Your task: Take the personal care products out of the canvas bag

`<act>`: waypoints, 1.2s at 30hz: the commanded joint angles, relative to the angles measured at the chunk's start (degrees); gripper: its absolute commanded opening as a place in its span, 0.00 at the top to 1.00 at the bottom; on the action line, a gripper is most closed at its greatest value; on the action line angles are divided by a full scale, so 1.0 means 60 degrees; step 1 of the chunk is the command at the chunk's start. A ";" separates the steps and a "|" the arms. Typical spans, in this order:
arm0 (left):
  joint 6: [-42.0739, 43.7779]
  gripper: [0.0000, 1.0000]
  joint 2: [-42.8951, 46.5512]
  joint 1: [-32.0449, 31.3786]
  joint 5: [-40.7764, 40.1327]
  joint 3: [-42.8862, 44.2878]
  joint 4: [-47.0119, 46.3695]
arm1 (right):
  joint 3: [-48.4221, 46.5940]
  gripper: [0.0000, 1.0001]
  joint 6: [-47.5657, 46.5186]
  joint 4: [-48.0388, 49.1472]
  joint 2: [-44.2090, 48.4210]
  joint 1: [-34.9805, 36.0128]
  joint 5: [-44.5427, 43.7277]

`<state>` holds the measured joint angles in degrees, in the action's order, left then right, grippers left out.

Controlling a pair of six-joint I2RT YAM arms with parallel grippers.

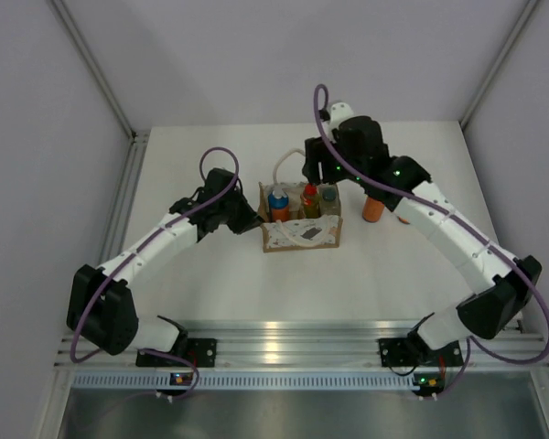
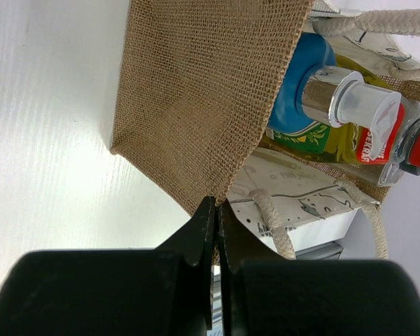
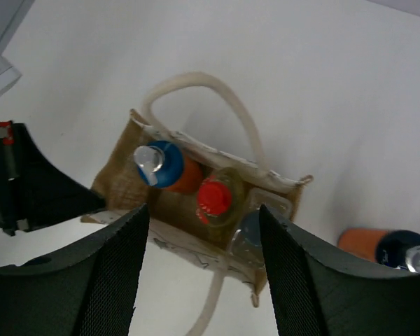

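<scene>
The canvas bag (image 1: 302, 235) stands mid-table, and my left gripper (image 1: 252, 219) is shut on its left burlap edge (image 2: 189, 91). Inside it stand three personal care products: an orange bottle with a blue top (image 3: 164, 164), a yellow one with a red cap (image 3: 215, 197) and a clear one with a dark cap (image 3: 255, 227). My right gripper (image 3: 204, 266) hangs open above the bag (image 3: 119, 185), with nothing between its fingers. Another orange bottle (image 3: 378, 245) with a blue top stands on the table to the right of the bag (image 1: 373, 210), partly under my right arm.
The bag's white rope handles (image 3: 217, 98) loop out over the table behind and in front of it. Grey walls close in the white table (image 1: 210, 283) on the left, right and back. An aluminium rail (image 1: 293, 343) runs along the near edge.
</scene>
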<state>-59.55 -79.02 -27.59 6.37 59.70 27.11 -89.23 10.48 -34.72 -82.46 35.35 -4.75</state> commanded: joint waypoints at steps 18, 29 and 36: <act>0.0242 1.00 -0.0115 -0.0015 -0.0154 0.0406 -0.0110 | -0.2691 0.54 -0.0839 0.0162 -0.3937 0.1769 -0.0305; 0.0228 1.00 -0.0057 -0.0001 -0.0168 0.0377 -0.0110 | -0.2428 0.57 -0.0765 0.0088 -0.4143 0.1842 -0.0131; 0.0213 1.00 -0.0115 -0.0001 -0.0183 0.0391 -0.0110 | -0.2355 0.60 -0.0721 0.0088 -0.4290 0.1872 -0.0175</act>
<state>-58.78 -79.31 -27.59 6.57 60.03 27.42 -102.54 6.04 -34.35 -107.68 45.12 -5.72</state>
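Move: The right hand, open and empty, is high over the bag; the blue-topped bottle with the clear nozzle stands in the bag about 13 cm to its left, 3 cm ahead and some 21 cm below. The red-capped bottle is about 4 cm left and 3 cm ahead, and the clear bottle about 1 cm right and 3 cm ahead, both similarly low. From the left hand at the bag's rim, the blue-topped bottle lies about 5 cm ahead, 5 cm right and 6 cm down. The right hand sweeps left across the bag, some 11 cm, and soon sinks about 10 cm as well with a little forward drift, slowing to a near stop with its fingertips close around the nozzle of the blue-topped bottle. On the way the wrist turns about 10 degrees counter-clockwise, its left side dipping about as much, and the fingers narrow from roughly 60 to 40 percent open, while the left hand stays still, keeping its pinch on the bag's rim. ##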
